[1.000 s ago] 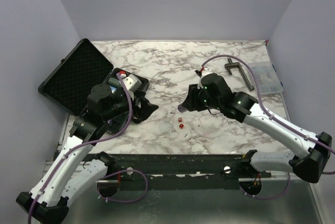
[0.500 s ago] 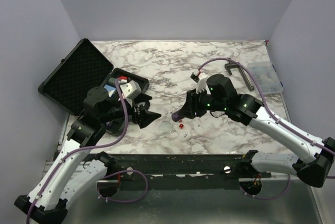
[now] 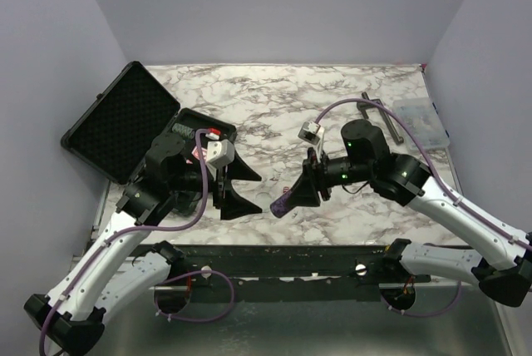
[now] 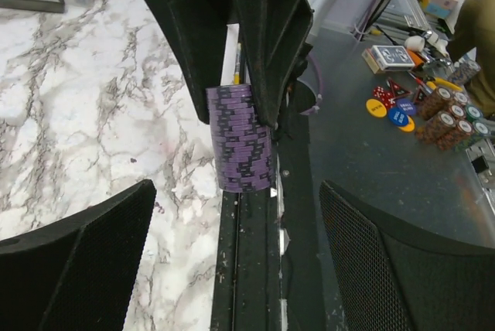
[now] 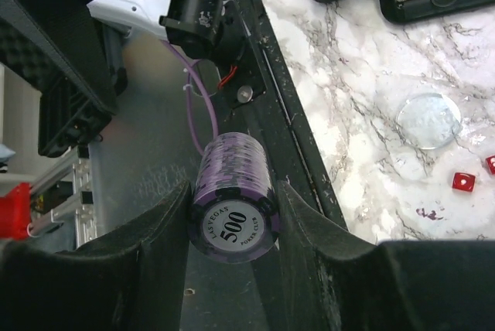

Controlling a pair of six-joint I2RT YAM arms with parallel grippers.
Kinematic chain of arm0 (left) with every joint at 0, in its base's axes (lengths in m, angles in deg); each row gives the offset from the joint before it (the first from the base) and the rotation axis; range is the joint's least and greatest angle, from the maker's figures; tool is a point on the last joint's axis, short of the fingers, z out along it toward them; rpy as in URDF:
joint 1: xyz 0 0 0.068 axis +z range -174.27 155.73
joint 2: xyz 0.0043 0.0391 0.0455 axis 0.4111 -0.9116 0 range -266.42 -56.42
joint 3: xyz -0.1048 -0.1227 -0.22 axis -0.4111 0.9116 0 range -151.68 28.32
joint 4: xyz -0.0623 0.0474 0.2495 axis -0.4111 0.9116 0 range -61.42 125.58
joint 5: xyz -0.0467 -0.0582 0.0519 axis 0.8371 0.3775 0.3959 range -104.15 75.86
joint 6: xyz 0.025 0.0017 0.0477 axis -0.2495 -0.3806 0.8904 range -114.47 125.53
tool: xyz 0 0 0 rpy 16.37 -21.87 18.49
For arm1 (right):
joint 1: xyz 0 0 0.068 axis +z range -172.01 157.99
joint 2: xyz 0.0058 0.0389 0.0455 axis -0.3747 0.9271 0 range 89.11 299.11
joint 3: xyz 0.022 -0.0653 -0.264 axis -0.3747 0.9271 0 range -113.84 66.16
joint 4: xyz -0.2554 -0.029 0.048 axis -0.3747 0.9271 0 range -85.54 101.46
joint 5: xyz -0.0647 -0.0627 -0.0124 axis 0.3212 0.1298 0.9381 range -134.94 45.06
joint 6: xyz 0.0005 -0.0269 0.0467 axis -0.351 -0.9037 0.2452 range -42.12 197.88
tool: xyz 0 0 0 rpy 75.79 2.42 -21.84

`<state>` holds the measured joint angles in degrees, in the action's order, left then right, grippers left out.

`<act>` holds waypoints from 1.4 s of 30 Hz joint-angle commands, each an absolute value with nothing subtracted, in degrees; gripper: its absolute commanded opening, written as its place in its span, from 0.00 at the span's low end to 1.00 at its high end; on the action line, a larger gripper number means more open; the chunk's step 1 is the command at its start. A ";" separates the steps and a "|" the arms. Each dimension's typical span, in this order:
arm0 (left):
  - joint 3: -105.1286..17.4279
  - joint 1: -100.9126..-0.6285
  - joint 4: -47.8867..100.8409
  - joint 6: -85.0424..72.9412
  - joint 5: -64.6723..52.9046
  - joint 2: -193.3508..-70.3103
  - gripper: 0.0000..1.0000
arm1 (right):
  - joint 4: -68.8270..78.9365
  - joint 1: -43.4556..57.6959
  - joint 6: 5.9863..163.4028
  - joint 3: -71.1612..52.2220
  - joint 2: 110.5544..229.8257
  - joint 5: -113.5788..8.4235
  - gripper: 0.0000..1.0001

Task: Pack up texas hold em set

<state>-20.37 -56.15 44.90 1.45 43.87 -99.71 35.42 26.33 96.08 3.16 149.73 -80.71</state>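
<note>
A stack of purple poker chips (image 5: pixel 232 199) lies sideways between the fingers of my right gripper (image 5: pixel 232 226), which is shut on it. From above, the right gripper (image 3: pixel 284 203) hangs over the marble with the chip stack (image 3: pixel 280 205) pointing left. My left gripper (image 3: pixel 246 190) faces it, open and empty, a short gap away. The left wrist view shows the chip stack (image 4: pixel 240 138) ahead of the left gripper (image 4: pixel 240 269), whose jaws stand wide. The black case (image 3: pixel 116 127) lies open at the far left. Two red dice (image 5: pixel 462 181) sit on the marble.
A dark T-shaped clamp (image 3: pixel 380 116) and a clear compartment box (image 3: pixel 420 121) lie at the far right. A black rail (image 3: pixel 291 258) runs along the near edge. A clear round disc (image 5: pixel 429 120) lies near the dice. Loose chips and cards (image 4: pixel 421 110) sit off the table.
The right gripper has carried the chip stack left and toward the near edge, above where the dice showed. The left gripper has swung away from the case to face it.
</note>
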 commanded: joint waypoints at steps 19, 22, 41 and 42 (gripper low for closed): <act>-21.60 -61.64 43.85 -1.38 37.58 -108.33 0.79 | 29.68 26.66 96.07 -0.63 154.00 -84.31 0.01; -21.69 -62.15 44.12 -1.24 37.77 -109.02 0.77 | 29.28 26.69 96.14 -0.47 154.24 -84.68 0.01; -22.39 -64.87 45.61 0.17 38.24 -110.72 0.60 | 26.92 26.69 97.32 -0.11 154.83 -87.70 0.01; -22.42 -64.94 45.61 0.20 38.07 -110.81 0.58 | 26.86 26.68 97.40 -0.15 155.00 -87.95 0.01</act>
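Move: The purple chip stack, held near its upper end by the right gripper, has its middle about 7 cm to the right of the left hand, level with it fore and aft, and some 5 cm below. From the right hand it lies roughly 2 cm left and 2 cm down, with the open left fingers about 9 cm left and 3 cm up. On the table some 18 cm below the left hand, the clear disc lies 4 cm ahead and 3 cm right; the near die 4 cm ahead, 11 cm right. Bring the left gripper down and right, about 5 cm in all, onto the hanging chip stack, dipping and rolling the wrist some 10 degrees so the fingers straddle its free end, and begin closing them partway. With the right gripper keep the grip on the stack and carry it about 2 cm left to meet the left fingers. ##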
